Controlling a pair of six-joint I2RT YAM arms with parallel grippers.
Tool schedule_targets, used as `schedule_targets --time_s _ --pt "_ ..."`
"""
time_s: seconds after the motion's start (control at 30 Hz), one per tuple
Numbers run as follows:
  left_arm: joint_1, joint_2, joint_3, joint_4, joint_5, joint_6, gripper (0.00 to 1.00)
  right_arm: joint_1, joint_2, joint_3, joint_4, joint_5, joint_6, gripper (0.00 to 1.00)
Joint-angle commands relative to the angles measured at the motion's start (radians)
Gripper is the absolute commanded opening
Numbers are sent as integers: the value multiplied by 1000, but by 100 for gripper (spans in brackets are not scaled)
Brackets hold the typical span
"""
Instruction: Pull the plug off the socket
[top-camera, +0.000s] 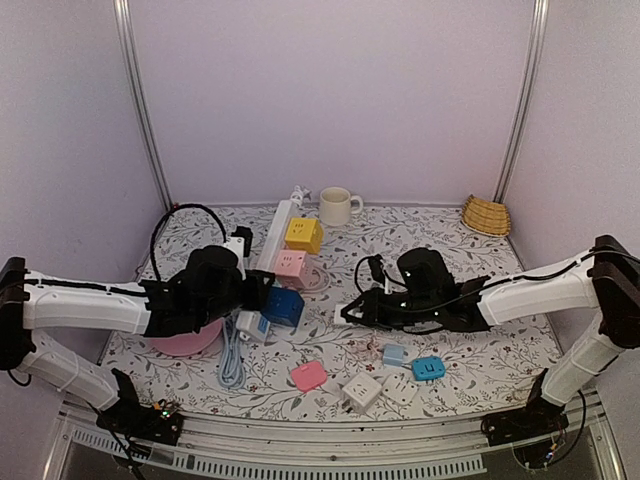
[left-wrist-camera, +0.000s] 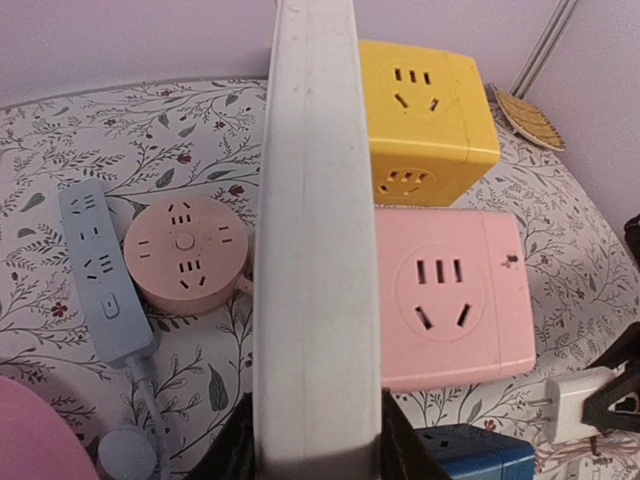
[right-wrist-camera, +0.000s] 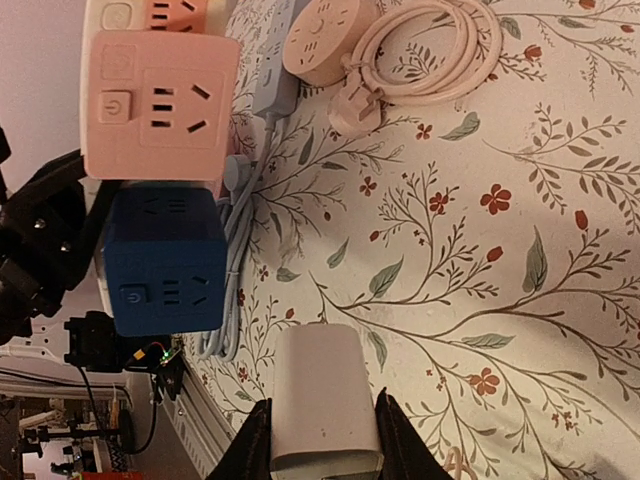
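Observation:
The socket is a long white power strip (top-camera: 272, 240) held up off the table, its far end toward the back. It fills the middle of the left wrist view (left-wrist-camera: 315, 250). My left gripper (top-camera: 254, 303) (left-wrist-camera: 318, 445) is shut on its near end. The plug is a small white block (right-wrist-camera: 322, 400) with my right gripper (right-wrist-camera: 322, 440) (top-camera: 350, 312) shut on it. From the left wrist the plug (left-wrist-camera: 578, 402) shows its bare prongs pointing left, clear of the strip, with a blue cube between them.
Yellow (top-camera: 303, 234), pink (top-camera: 291, 267) and blue (top-camera: 283, 306) cube sockets sit beside the strip. A light blue strip (left-wrist-camera: 100, 270) and a round pink socket (left-wrist-camera: 185, 255) lie to its left. A mug (top-camera: 337, 206) and basket (top-camera: 486, 215) stand at the back. Small adapters (top-camera: 361, 391) lie near the front.

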Motion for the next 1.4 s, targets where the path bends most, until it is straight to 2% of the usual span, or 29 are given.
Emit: schedule_targets --time_s 0.0,0.2,0.4,0.63,1.1,1.37 --pt "3 -70 44 177 2 -13 0 7 106 80 -19 -30 -61 13" --pt "5 -88 44 165 18 -23 0 43 209 151 -20 -36 -68 18" --pt "7 -92 43 165 42 -33 0 60 237 145 -46 -4 -73 35" --pt "7 -98 36 169 58 -44 0 58 198 126 -119 64 -102 57" --pt "6 -92 38 171 92 -44 0 58 23 140 -286 230 -146 75" --pt "5 -87 31 201 145 -34 0 57 -107 142 -281 253 -135 88"
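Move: The right hand already pinches the white plug; its set-down spot is bare tabletop about 6 cm to that hand's left, 2 cm back and 8 cm below. On the table, the pink plug lies some 7 cm left and 7 back, the white cube adapter 3 cm right and 11 back, and the light-blue plug 9 cm right and 2 back. From the left hand, gripping the white strip, the spot is about 11 cm right, 8 back and 10 below. The right hand carries the white plug down about 5 cm while swinging nearly 4 cm left, away from the sockets' height to the tabletop just beyond the pink plug, then spreads its fingers and lets go there, still sinking slightly and easing back right. With the fingers opening wide and tipping some 10 to 15 degrees more downward, it climbs about 7 cm clear, drawing right over the table, while the left hand keeps its grip on the white strip and drifts only a little back and right. ##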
